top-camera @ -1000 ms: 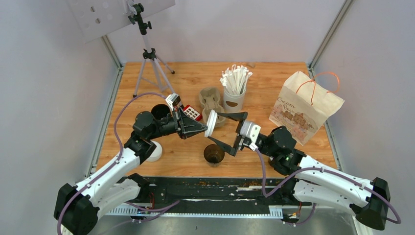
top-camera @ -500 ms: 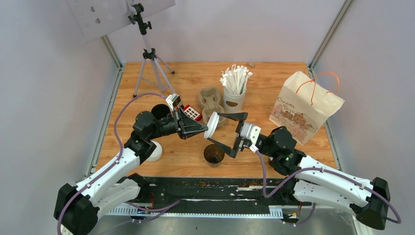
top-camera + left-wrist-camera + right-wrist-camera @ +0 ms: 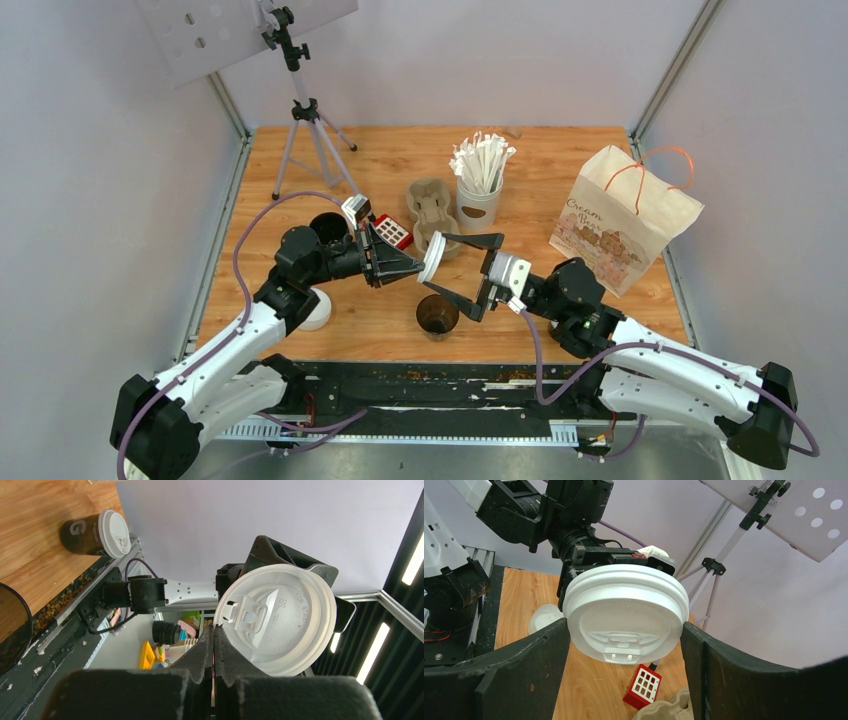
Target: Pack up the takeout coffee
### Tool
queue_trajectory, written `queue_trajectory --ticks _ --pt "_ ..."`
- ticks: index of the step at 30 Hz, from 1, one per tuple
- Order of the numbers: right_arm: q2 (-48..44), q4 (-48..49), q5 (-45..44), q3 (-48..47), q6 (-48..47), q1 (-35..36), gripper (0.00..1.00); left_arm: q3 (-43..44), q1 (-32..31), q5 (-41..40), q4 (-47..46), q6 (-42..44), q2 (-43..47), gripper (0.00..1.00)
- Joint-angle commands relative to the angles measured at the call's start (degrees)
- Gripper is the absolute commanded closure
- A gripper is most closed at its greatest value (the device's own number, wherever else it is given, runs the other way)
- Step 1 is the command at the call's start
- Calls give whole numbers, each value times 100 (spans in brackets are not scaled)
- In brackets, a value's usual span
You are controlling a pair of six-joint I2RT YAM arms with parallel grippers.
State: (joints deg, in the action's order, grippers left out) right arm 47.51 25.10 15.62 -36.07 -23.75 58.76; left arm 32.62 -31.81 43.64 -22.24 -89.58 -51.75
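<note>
A flat white lid [image 3: 432, 256] hangs on edge above the table, and my left gripper [image 3: 418, 267] is shut on its rim. From the left wrist the lid [image 3: 280, 620] shows its sip-hole face above the closed fingertips [image 3: 214, 630]. My right gripper [image 3: 436, 260] is open, one finger on each side of the lid [image 3: 624, 610], close to the rim; contact is unclear. A dark brown coffee cup [image 3: 437, 315] stands uncovered just below. A second open dark cup [image 3: 328, 228] sits behind my left arm. A lidded dark cup [image 3: 90, 527] stands by the table's front edge.
A beige pulp cup tray [image 3: 432, 210] and a white cup of paper-wrapped sticks [image 3: 480, 185] stand mid-table. A paper bag [image 3: 620, 215] stands at the right, a tripod [image 3: 305, 120] at the back left. A red block [image 3: 393, 231] lies near the tray; a white round piece [image 3: 318, 308] lies beside my left arm.
My right gripper has slid a little left so its fingers reach further around the lid, and they have narrowed slightly. The left gripper keeps the lid in nearly the same spot.
</note>
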Motion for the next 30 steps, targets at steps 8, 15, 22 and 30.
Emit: queue_trajectory --ticks 8,15,22,30 --pt "-145 -776 -329 -432 415 30 26 611 38 -467 1594 1540 270 42" --pt "7 -3447 -1098 -1596 1592 30 26 1979 194 -3058 5474 4779 456 18" --pt "1185 -6426 -1712 -3183 3170 104 26 2402 196 -5038 6637 6059 892 0" --pt "2605 -8708 -2126 -4425 4334 312 24 2250 193 -5360 6684 6753 1427 0"
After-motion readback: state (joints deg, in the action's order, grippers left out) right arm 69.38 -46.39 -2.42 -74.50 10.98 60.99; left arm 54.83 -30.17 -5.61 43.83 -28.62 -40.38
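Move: The right gripper holds the white lid across its rim. The open brown cup it is meant for stands about 5 cm ahead, 1 cm right and some 28 cm below; the lidded cup is 27 cm to its right, 5 cm ahead, equally low. The left gripper's shut tips are at the lid's inner side, the lid's middle about 4 cm above, 1 cm ahead and 1 cm right, the brown cup 5 cm ahead, 2 cm right, 25 cm below. Take the left gripper away from the lid, opening it fully and swinging it some 15 cm left with a little forward and down, turning its fingers from pointing right to forward and downward. Keep the right gripper's hold on the lid; tip its fingers from pointing left towards down by well over 45 degrees, then lower the lid about 9 cm towards the brown cup. ##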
